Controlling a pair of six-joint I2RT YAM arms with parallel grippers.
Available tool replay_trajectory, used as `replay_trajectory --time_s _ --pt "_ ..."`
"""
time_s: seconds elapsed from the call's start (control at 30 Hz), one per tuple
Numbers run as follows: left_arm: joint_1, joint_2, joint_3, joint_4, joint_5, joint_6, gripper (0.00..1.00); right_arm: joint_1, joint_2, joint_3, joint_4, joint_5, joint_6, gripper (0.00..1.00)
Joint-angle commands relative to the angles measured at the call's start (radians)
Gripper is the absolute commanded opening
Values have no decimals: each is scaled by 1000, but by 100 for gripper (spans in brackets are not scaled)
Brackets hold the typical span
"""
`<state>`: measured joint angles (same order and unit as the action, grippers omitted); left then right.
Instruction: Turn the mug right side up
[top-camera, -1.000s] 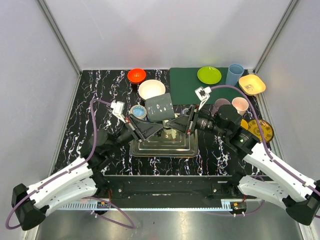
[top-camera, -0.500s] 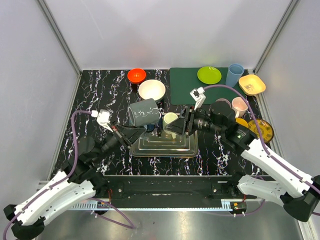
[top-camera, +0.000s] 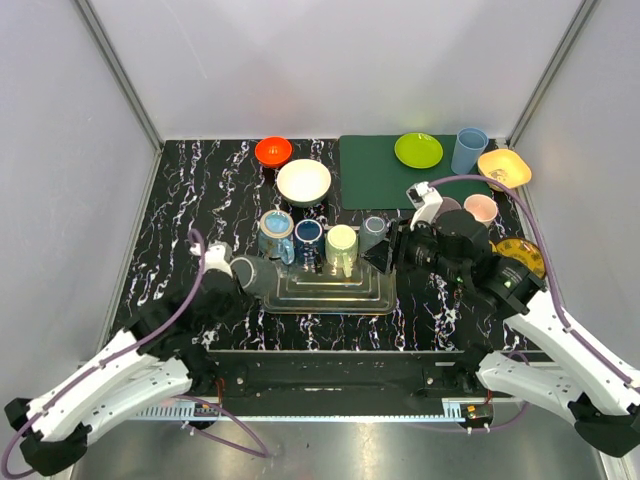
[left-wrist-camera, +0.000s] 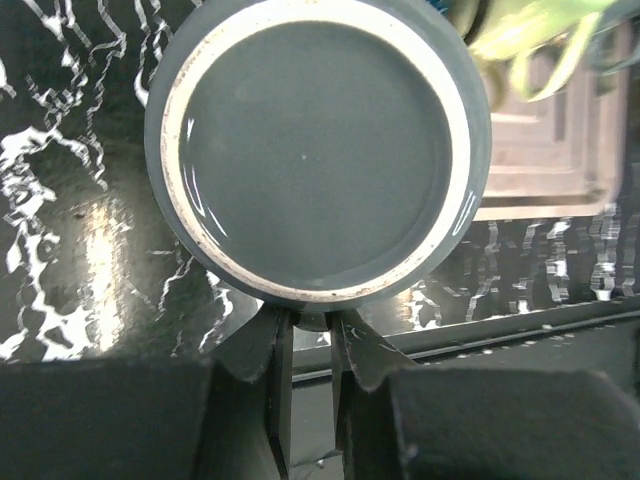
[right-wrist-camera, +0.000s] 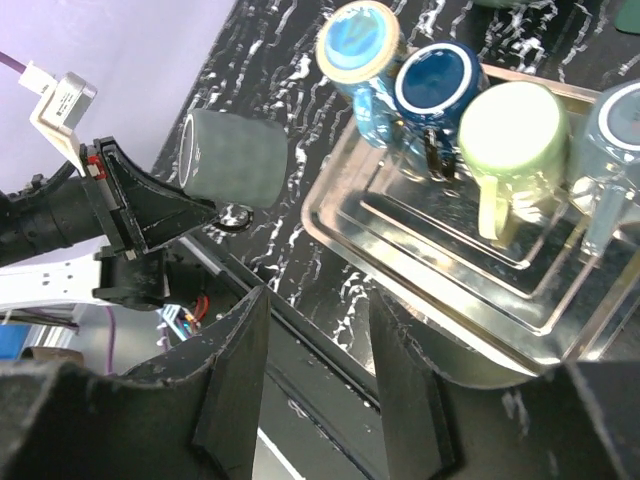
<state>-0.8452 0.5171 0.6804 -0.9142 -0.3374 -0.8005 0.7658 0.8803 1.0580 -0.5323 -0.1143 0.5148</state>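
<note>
The grey mug (top-camera: 256, 272) is just left of the metal tray (top-camera: 372, 298), low over the table. It is tipped over, with its base (left-wrist-camera: 318, 150) facing my left wrist camera. My left gripper (top-camera: 236, 272) is shut on the mug's handle (left-wrist-camera: 312, 322), which shows between the fingertips (left-wrist-camera: 305, 318). The right wrist view shows the same mug (right-wrist-camera: 232, 155) from the side, at the end of my left gripper (right-wrist-camera: 160, 212). My right gripper (top-camera: 386, 256) hangs open and empty (right-wrist-camera: 315, 340) by the tray's right end.
Several mugs stand upside down in the tray: light blue (top-camera: 275, 232), dark blue (top-camera: 308, 235), pale green (top-camera: 341, 245), grey-blue (top-camera: 374, 232). Behind are a white bowl (top-camera: 303, 181), an orange bowl (top-camera: 273, 150) and a green mat (top-camera: 368, 170) with dishes.
My left arm has carried the grey mug from above the tray down to the tray's left, turning it. My right gripper has opened and drawn back to the right.
</note>
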Motion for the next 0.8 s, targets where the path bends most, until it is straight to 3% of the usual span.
replay_trajectory --time_s 0.0,0.37,0.6,0.77 --pt "-9 139 54 43 -40 -14 0 3 19 -6 -29 70 -18 49" --pt "-8 343 -8 244 31 32 0 1 2 -52 -43 94 -1 49" --pt "-8 498 7 311 61 67 0 1 -32 -101 -43 110 10 50" --pt "-8 566 30 292 8 99 0 3 -44 -113 -54 132 10 49"
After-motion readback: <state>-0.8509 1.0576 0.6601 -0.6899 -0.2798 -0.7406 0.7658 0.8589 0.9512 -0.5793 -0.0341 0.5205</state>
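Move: The left gripper holds the grey mug by its handle. The free front-left part of the tray lies about 8 cm ahead of this hand, 7 cm to its right and 13 cm below. The light blue mug is some 19 cm ahead and 4 cm right; the dark blue mug stands 8 cm to the right of the light blue one, level with it. From the right hand that free part is roughly 4 cm ahead, 21 cm left and 28 cm below. Lower the left gripper with the grey mug about 8 cm towards the tray's front-left part, first straight down, then also easing right and a little forward. Meanwhile tip the fingers some 20 degrees more steeply down, keeping hold of the handle. Let the empty, part-open right gripper sink about 5 cm and drift slightly right. ##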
